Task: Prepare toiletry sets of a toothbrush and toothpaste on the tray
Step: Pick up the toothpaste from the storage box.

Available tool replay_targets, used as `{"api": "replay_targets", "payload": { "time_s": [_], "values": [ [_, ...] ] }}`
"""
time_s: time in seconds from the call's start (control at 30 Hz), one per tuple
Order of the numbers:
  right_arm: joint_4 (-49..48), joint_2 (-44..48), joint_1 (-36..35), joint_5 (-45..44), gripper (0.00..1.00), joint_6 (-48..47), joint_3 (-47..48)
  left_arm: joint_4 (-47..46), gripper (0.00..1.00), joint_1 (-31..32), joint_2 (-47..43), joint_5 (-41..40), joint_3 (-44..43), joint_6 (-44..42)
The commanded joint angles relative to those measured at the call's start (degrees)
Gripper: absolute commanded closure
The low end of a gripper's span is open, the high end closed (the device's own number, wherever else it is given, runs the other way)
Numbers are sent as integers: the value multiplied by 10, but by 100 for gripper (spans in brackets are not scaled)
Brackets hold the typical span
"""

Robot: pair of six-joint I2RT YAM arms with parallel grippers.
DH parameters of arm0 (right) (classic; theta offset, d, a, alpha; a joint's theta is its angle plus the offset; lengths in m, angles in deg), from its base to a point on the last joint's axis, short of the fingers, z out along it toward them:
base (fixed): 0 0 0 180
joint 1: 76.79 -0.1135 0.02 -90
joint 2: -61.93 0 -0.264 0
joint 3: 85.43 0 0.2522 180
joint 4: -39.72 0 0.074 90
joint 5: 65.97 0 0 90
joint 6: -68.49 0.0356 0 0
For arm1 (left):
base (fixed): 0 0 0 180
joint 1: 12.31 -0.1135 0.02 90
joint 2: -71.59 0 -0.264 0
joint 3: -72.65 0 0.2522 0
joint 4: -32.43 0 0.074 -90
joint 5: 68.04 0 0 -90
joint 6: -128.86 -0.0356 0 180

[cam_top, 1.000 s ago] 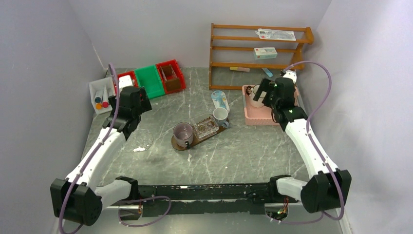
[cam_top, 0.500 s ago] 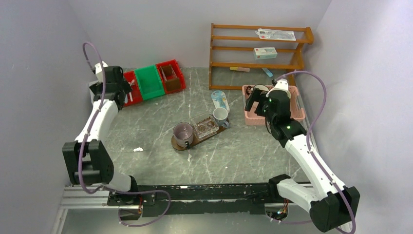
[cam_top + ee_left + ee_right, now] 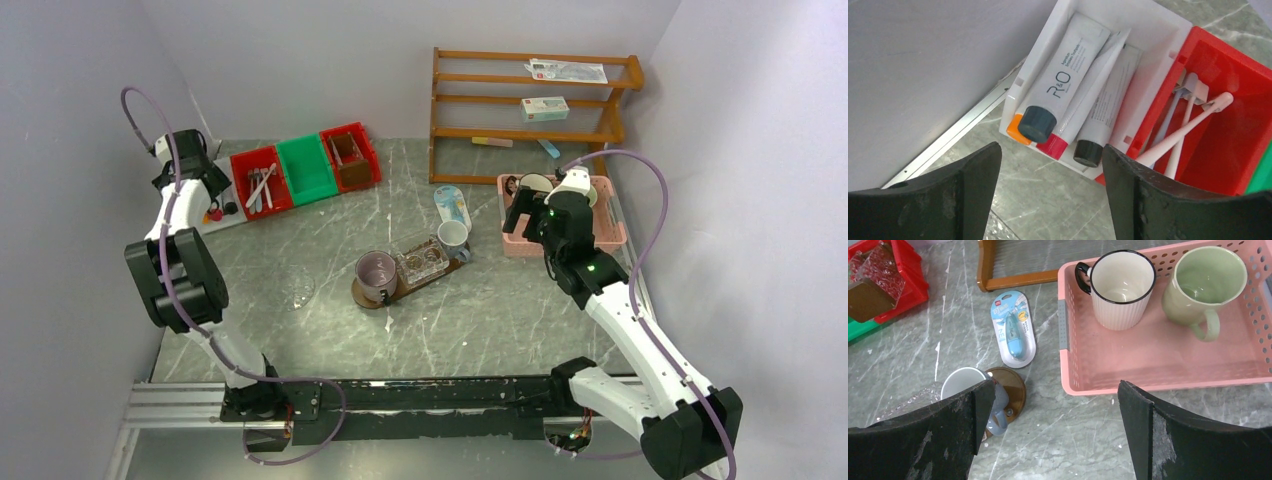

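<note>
The dark brown tray lies mid-table and carries a purple mug, a glass cup and a blue-grey mug. Several white toothpaste tubes lie in a white bin at the far left. Beside it, white toothbrushes lie in a red bin. My left gripper hovers open and empty just short of the tube caps. My right gripper hangs open and empty over the table, between the blue-grey mug and a pink basket.
The pink basket holds a white mug and a green mug. A blue blister pack lies by the tray. A green bin, a red bin with a brown block and a wooden shelf stand at the back. Clear plastic lies left of the tray.
My left arm has swung from the table's left middle to the far left corner over the white bin, its jaws narrowing a little. My right gripper drew slightly back from the basket.
</note>
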Motion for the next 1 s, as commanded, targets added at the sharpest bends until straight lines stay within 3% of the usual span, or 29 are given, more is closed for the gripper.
{"api": "replay_targets", "payload": {
  "time_s": [0.0, 0.23, 0.97],
  "values": [
    [-11, 5, -4, -15, 2, -11, -8, 15, 24, -21, 32, 37, -41, -7],
    [-17, -1, -6, -13, 2, -13, -11, 19, 40, -37, 79, 41, -71, -10],
    [-27, -8, -8, -17, 1, -13, -16, 23, 53, -38, 151, 64, -103, -16]
  ]
}}
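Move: The R&O toothpaste with the dark cap is aimed at; its middle lies about 8 cm ahead of the left hand, 4 cm left and 7 cm below. The red-capped tube is roughly 3 cm right of it, the black-capped tube some 7 cm right, both slightly lower; the toothbrushes lie 14 cm right of it and 1 cm farther out. From the right hand the R&O toothpaste is about 18 cm ahead, 74 cm left, 15 cm below. Left hand sinks about 6 cm, easing left and forward, half-closing its fingers around the R&O toothpaste's dark cap. ##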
